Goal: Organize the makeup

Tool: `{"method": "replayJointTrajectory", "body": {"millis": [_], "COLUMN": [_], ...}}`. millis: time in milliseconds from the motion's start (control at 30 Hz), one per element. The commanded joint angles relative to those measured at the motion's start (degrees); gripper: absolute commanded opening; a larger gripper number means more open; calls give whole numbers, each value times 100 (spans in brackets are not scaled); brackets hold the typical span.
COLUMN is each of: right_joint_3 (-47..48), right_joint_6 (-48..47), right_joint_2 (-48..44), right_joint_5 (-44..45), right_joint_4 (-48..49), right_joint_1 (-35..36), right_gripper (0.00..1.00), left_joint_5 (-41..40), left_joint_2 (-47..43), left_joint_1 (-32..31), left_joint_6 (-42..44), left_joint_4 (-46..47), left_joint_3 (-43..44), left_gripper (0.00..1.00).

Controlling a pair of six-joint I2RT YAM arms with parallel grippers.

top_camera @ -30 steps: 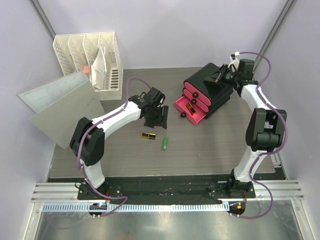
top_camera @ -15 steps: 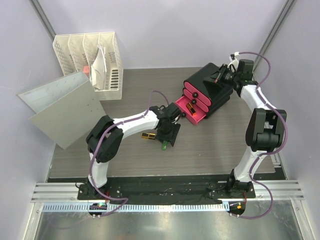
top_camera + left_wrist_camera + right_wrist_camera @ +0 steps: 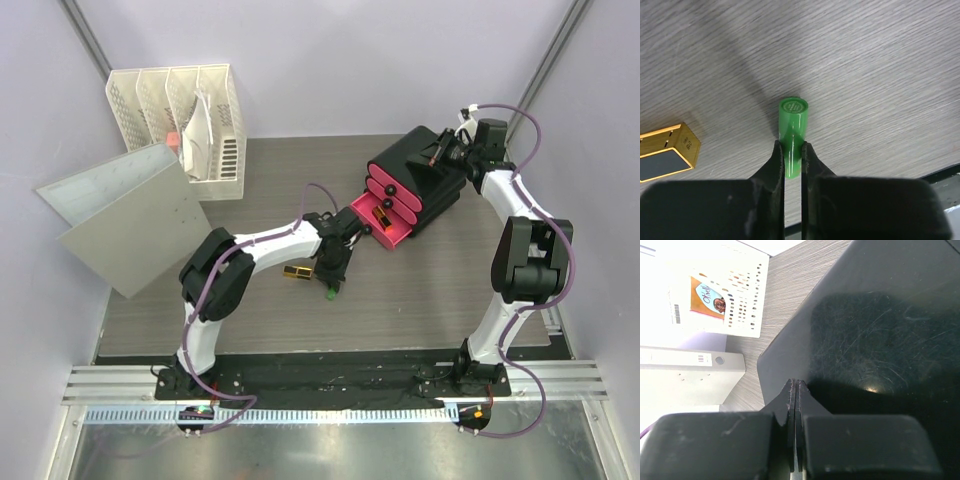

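A green stick (image 3: 792,132) lies on the wooden table, and my left gripper (image 3: 792,152) is shut on its near end. From above, the left gripper (image 3: 330,275) covers most of the green stick (image 3: 329,294). A gold-black lipstick (image 3: 665,152) lies just left of it, the same gold-black lipstick (image 3: 296,272) seen from above. My right gripper (image 3: 795,385) is shut with nothing in it, resting over the top of the black organizer box (image 3: 880,330). The organizer box (image 3: 420,170) has its bottom pink drawer (image 3: 382,222) pulled out, with another lipstick inside.
A white mesh file holder (image 3: 185,120) stands at the back left. A grey binder (image 3: 125,215) lies open at the left edge. The table's front edge runs close below the left gripper.
My left arm swung right from near the lipstick to the green stick, came down, and its jaws closed on the stick. The right arm stayed still.
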Motion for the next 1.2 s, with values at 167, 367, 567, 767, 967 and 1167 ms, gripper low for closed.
{"method": "replayJointTrajectory", "body": {"millis": [167,367,567,767,967,1167], "right_joint_3": [-568,-595,-638,-700,-683,-656], "right_joint_6": [-509,-518,-527,-553,-545,-545], "right_joint_2": [629,603,585,558,594,629], "right_joint_5": [790,789,798,816,825,807], "right_joint_4": [-1775,-1775,-1775,-1775,-1775,-1766], "right_joint_1": [62,62,62,62,54,62], "right_gripper": [1,1,1,1,1,1], "left_joint_5": [165,368,728,756,404,298], "left_joint_2": [171,848,1244,955,989,1103], "left_joint_1": [10,28,299,625,722,827], "left_joint_6": [-48,-417,-1503,-3086,-3309,-3528], "left_joint_4": [31,119,863,2156,2193,2175], "left_joint_3": [1584,2843,3215,2196,2510,2686], "left_gripper": [0,0,0,0,0,0]}}
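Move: My left hand is already shut on the green tube at the table. It is bound for the open bottom drawer, about 15 cm ahead and 11 cm to the right, a couple of centimetres higher. The black-gold box inside is some 16 cm ahead and 11 cm right, the drawer's black knob about 13 ahead and 8 right; the gold compact lies 4 cm ahead and 8 left. From my right hand the drawer is roughly 12 cm back, 13 left and 16 below. Keeping my pinch on the green tube, I lift my left hand off the table and sweep it forward and to the right, rising about 10 cm, then dip while still going forward and ease a little back left, and finally rise again over the open drawer. All told some 16 cm forward. On the way the wrist turns about 35 degrees counter-clockwise and tilts so the fingers slant to the right. ##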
